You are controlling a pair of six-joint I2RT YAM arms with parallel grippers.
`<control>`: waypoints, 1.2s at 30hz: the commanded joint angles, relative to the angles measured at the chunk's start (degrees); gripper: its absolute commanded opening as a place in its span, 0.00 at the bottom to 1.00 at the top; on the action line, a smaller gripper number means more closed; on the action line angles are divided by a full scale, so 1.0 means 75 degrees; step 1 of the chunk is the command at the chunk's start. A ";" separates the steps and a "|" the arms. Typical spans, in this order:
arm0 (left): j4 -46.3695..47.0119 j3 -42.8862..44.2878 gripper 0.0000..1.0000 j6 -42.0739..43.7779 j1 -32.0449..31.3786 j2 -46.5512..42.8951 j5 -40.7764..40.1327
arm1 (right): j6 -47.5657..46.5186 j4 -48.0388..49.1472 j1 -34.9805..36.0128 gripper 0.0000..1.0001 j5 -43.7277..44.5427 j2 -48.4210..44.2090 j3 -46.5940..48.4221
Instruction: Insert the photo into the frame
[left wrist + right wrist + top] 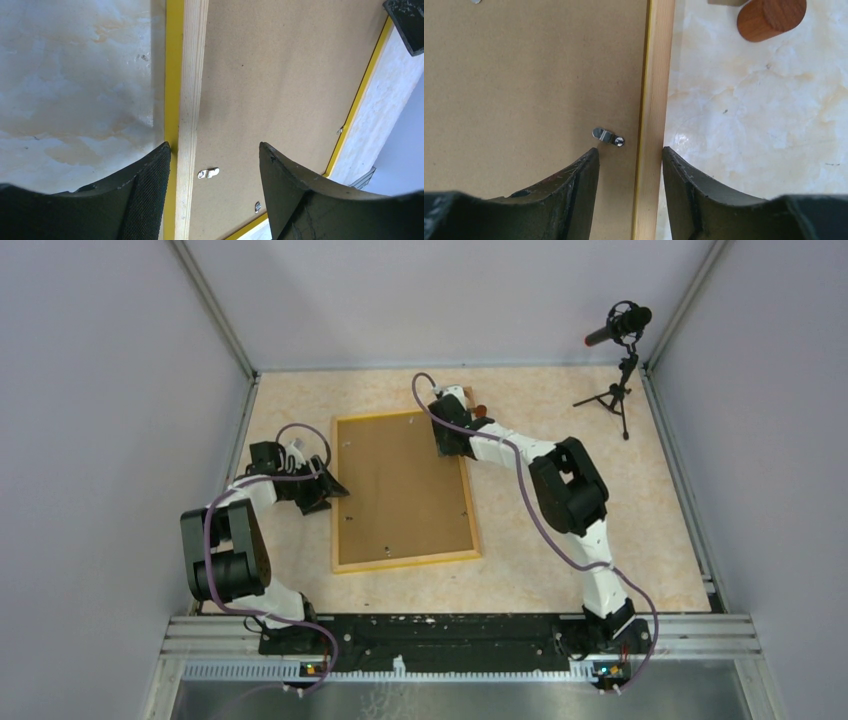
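Note:
The frame [405, 562] lies face down mid-table, a yellow-edged pale wood rectangle filled by a plain brown backing board [400, 485]. The photo is hidden. My left gripper [335, 490] is at the frame's left side. In the left wrist view it [214, 147] stands open astride the left rail [192, 75], near a small metal turn clip [208, 173]. My right gripper [448, 445] is at the frame's upper right edge. Its jaws [630, 150] straddle the right rail [656, 75], the outer finger against the wood and the inner one over the board by another clip [608, 136].
A reddish-brown wooden cylinder [771, 17] lies on the marbled tabletop just beyond the frame's far right corner, also seen in the top view [478, 405]. A microphone on a small tripod [620, 330] stands at the back right. Grey walls enclose the table.

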 commanded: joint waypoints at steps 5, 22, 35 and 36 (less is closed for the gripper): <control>0.0143 -0.0032 0.69 -0.0017 -0.0083 -0.0264 0.0501 | 0.0057 0.0025 -0.0135 0.49 0.0252 0.0579 0.0627; 0.0159 -0.0053 0.69 -0.0017 -0.0080 -0.0270 0.0553 | 0.1191 -0.0921 -0.0282 0.29 0.0610 0.1173 0.1347; 0.0172 -0.0059 0.69 -0.0039 -0.0118 -0.0325 0.0568 | 0.3226 -0.3395 -0.0264 0.00 0.0965 0.1631 0.2543; 0.0178 -0.0068 0.69 -0.0040 -0.0118 -0.0338 0.0576 | 0.3331 -0.3435 -0.0252 0.00 0.0903 0.1580 0.2509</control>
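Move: The stretch of the frame's right rail that the right hand will close on lies about 3 cm ahead of it, 1 cm to its right and just below. From the right hand, a metal clip sits 1 cm ahead and 2 cm left, the far-edge clip 7 cm ahead and 9 cm left, and the brown cylinder 8 cm ahead and 7 cm right, all slightly below. From the left hand that rail stretch is some 18 cm ahead and 26 cm right, slightly below. The right hand slides about 3 cm forward at level height along the frame's right rail, its half-open fingers starting to close on the way, then stops advancing, swings some 20 degrees clockwise and eases 1 cm left while the fingers keep narrowing until the rail sits between the two tips, one inside the frame and one outside. The left hand all but stays in place, fingers still open, one tip kept at the outer side of the left rail as the frame pivots. ##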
